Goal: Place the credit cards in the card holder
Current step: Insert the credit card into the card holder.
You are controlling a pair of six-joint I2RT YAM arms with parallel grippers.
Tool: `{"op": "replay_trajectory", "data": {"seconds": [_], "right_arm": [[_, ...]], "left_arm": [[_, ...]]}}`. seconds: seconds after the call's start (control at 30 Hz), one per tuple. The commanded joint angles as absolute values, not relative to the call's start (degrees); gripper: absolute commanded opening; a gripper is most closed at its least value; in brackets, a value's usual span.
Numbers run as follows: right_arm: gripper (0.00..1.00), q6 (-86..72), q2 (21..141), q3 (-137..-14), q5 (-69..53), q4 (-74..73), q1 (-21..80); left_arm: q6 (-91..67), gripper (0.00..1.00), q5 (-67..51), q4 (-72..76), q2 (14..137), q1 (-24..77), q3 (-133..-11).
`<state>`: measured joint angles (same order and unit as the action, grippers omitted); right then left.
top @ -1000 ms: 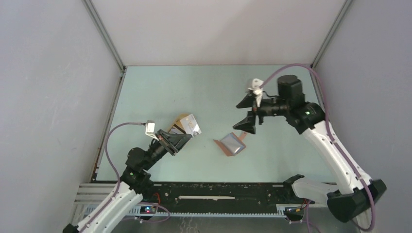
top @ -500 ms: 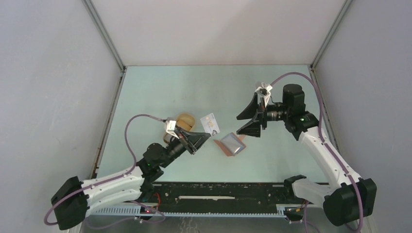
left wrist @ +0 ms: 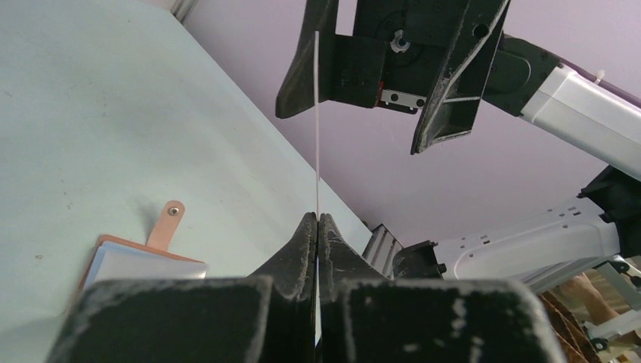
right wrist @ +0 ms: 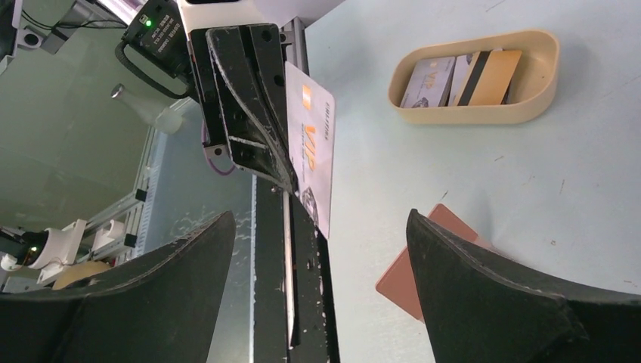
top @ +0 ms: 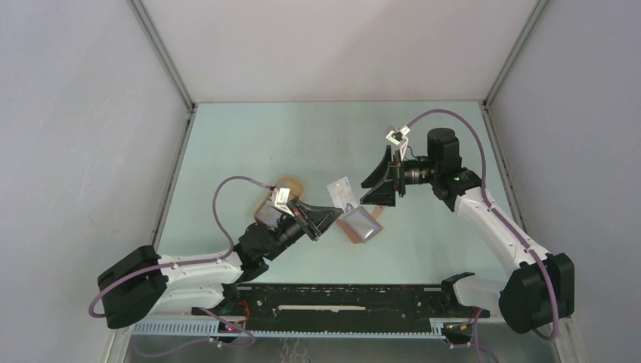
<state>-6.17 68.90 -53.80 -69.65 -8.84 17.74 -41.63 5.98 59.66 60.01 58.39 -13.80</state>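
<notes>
My left gripper [top: 331, 212] is shut on one edge of a white credit card [top: 342, 193] printed with "VIP" [right wrist: 314, 151], and holds it upright above the table. In the left wrist view that card [left wrist: 316, 113] shows only as a thin line rising from the closed fingertips [left wrist: 308, 227]. The reddish-brown card holder [top: 361, 224] lies open on the table just right of the card, grey-blue slots up. My right gripper [top: 378, 181] stands wide open facing the card, not touching it. More credit cards [right wrist: 461, 76] lie in the tan tray [right wrist: 529, 94].
The tan oval tray [top: 286, 184] sits behind my left wrist, partly hidden by it. The card holder's strap [left wrist: 168, 223] points away from it across the table. The black rail [top: 340, 299] runs along the near edge.
My left arm has carried the white card rightward from over the tray to beside the card holder. The right gripper has swung slightly left and down toward the card, still open.
</notes>
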Motion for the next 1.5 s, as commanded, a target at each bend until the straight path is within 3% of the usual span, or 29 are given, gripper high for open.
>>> {"op": "replay_trajectory", "data": {"seconds": [0.0,0.5,0.57,0.7,0.77,0.83,0.9,1.03,1.17,1.27,1.3,1.47], "right_arm": [[0.9,-7.64,70.19,-53.7,-68.58,-6.19,19.48],[0.6,-9.14,72.84,-54.53,-70.2,-4.66,20.64],[0.5,-9.14,72.95,-54.66,-70.42,-4.66,20.61],[0.1,-7.44,73.08,-55.11,-71.69,-5.48,20.5],[0.0,-4.7,72.92,-55.59,-72.09,-7.86,20.43],[0.0,-0.85,72.38,-55.72,-73.17,-10.83,19.56],[0.0,3.26,71.74,-55.72,-73.79,-14.11,18.16],[0.0,5.75,71.42,-55.36,-73.37,-17.71,13.85],[0.0,6.06,70.59,-55.2,-68.87,-19.01,9.69],[0.0,6.07,68.3,-55.13,-63.71,-19.63,6.97],[0.0,6.02,67.59,-55.19,-61.62,-19.7,6.34],[0.0,3.0,66.81,-54.67,-57.8,-18.18,2.97]], "left_arm": [[-42.02,0.0,7.45,67.57,63.74,59.56,-17.38],[-44.94,0.0,6.03,74.92,72.73,60.95,-19.07],[-45.15,0.0,5.9,75.39,73.38,61.06,-19.2],[-45.65,0.0,5.87,76.47,74.47,61.25,-19.09],[-46.03,0.11,6.52,76.72,74.47,61.26,-18.72],[-45.86,0.27,8.09,75.89,73.13,61.26,-17.81],[-44.46,0.37,9.92,72.88,70.04,61.26,-16.5],[-39.64,0.59,15.33,55.12,58.67,61.26,-16.01],[-34.85,0.74,18.01,36.82,50.76,61.18,-18.94],[-34.18,0.96,18.89,31.82,48.68,61.17,-19.84],[-34.52,0.99,19.05,31.35,48.73,61.17,-19.98],[-35.29,1.0,16.1,28.81,53.62,61.0,-25.35]]}}
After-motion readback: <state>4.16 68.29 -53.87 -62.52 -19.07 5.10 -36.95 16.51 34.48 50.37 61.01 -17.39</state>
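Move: Between the two hands hangs the credit card that the left still pinches, its middle about 6 cm left of the right hand and level with it. For the left hand, the right gripper waits some 7 cm to the right and 4 cm ahead. On the table, roughly 22 cm below the right hand, lie the card holder, 2 cm to the right, and the beige tray, 27 cm left and 9 cm farther out. Bringing the card about 3 cm rightward, the left hand feeds it between the right fingers, which edge in and shut on its near side. The left fingers then open and back off some 5 cm left, rising and then dipping with a roll, while the right hand swings the card about 8 cm right and 5 cm forward, turning clockwise. ##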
